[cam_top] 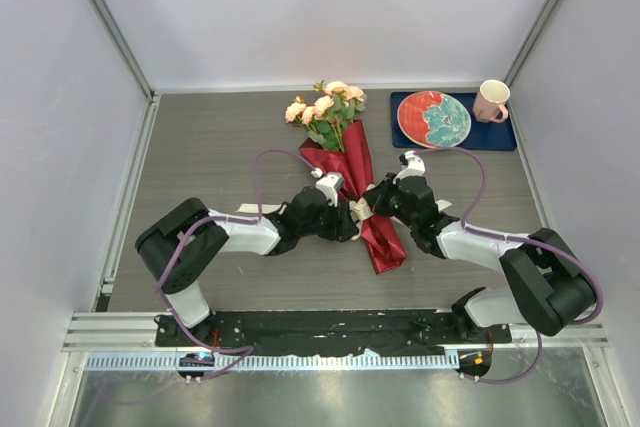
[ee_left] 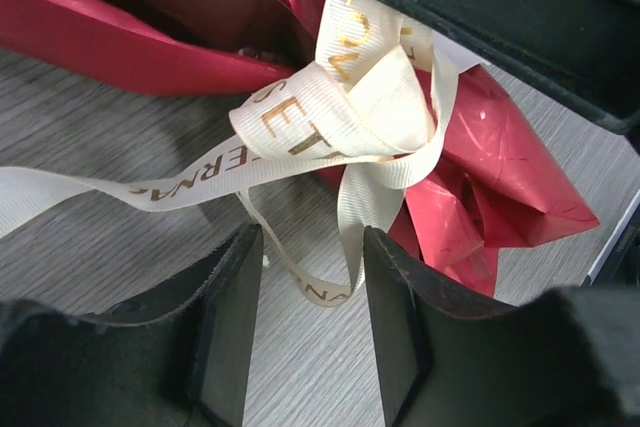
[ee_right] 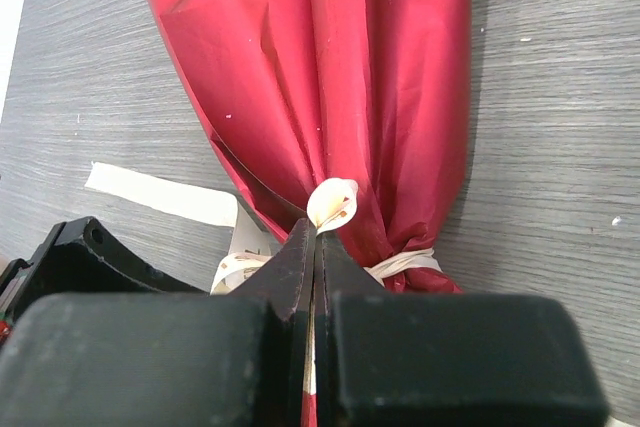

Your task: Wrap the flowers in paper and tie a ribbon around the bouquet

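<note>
The bouquet lies mid-table: peach-pink flowers [cam_top: 325,107] at the far end, red paper [cam_top: 350,162] round the stems, and a cream ribbon [cam_top: 362,209] tied at its narrow waist. My left gripper [ee_left: 312,242] is open just short of the ribbon knot [ee_left: 340,117]. A small hanging ribbon loop [ee_left: 330,292] dips between its fingers, close to the right one. My right gripper [ee_right: 316,232] is shut on a ribbon loop [ee_right: 333,202] right against the paper [ee_right: 330,67]. A ribbon tail [ee_right: 160,194] lies flat to the left. Both grippers [cam_top: 365,212] meet at the tie from opposite sides.
A red and teal plate [cam_top: 433,118] sits on a dark blue mat [cam_top: 500,135] at the back right, with a pink mug [cam_top: 491,100] beside it. White walls and metal rails [cam_top: 130,177] enclose the table.
</note>
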`<control>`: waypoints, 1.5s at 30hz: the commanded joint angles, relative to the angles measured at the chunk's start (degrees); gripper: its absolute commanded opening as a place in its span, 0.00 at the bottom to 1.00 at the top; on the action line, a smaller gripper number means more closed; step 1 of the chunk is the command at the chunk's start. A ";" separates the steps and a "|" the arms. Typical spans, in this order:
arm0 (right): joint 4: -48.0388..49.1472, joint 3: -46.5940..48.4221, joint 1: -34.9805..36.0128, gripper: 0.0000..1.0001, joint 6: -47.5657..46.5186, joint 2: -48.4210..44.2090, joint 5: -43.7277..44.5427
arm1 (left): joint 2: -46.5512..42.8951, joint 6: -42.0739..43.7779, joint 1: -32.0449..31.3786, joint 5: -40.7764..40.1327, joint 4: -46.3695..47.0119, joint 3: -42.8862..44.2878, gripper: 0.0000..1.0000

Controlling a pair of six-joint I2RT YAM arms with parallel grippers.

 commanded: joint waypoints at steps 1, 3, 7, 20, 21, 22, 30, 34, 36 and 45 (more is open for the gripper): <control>2.77 1.69 -0.33 0.00 0.58 -0.50 0.25 | 0.99 0.00 0.12 1.62 5.38 -0.06 0.47; 2.77 1.78 -0.42 0.00 0.75 -0.42 0.16 | 1.17 -0.18 0.12 1.71 4.85 0.21 0.42; 2.86 1.87 -0.42 0.00 1.19 0.02 0.16 | 1.43 -0.18 0.38 2.06 3.97 0.12 0.28; 0.58 3.36 -0.42 0.00 2.86 0.46 3.14 | -1.73 -8.69 2.49 12.33 -2.96 0.38 0.00; 0.14 3.71 -0.51 0.00 2.95 0.46 4.45 | -2.60 -9.92 2.75 14.61 -3.41 0.30 0.00; -0.22 3.71 -0.51 0.00 3.21 0.38 5.33 | -3.57 -12.37 2.93 14.54 -4.63 0.21 0.00; -5.40 6.43 -0.51 0.00 5.68 0.46 17.12 | -13.77 -16.87 3.37 -1.62 -39.61 1.27 0.00; -10.48 8.02 -0.94 0.00 6.82 1.69 20.72 | -14.12 -20.21 4.95 -1.37 -42.08 -3.02 0.00; -11.55 8.02 -1.03 0.00 6.91 1.52 20.20 | -14.91 -21.79 5.22 -2.24 -42.44 -4.70 0.00; -12.08 6.79 -5.42 0.00 4.27 3.36 18.17 | -20.71 -26.01 6.18 -5.41 -43.76 -12.35 0.00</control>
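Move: The slack ribbon strand hangs right between the left hand's open fingertips, at most about 1 cm below them; the loose knot sits about 5 cm ahead and 1 cm right, slightly lower. From the left hand, the red paper's lower end lies about 4 cm back and 6 cm right, and another ribbon tail about 5 cm ahead and 21 cm left, on the table. The right hand, already pinching the opposite ribbon end, has the knot roughly 5 cm below and 1 cm back and left. The slack ribbon strand is pinched as the left fingers shut on it, then drawn away from the knot, first slightly back, then about 12 cm left and 7 cm back in all, sinking near the table late as the hand tips down some 30 degrees and turns counter-clockwise. The right hand keeps its pinch and pulls the opposite end about 6 cm right and 3 cm forward, turning clockwise. ##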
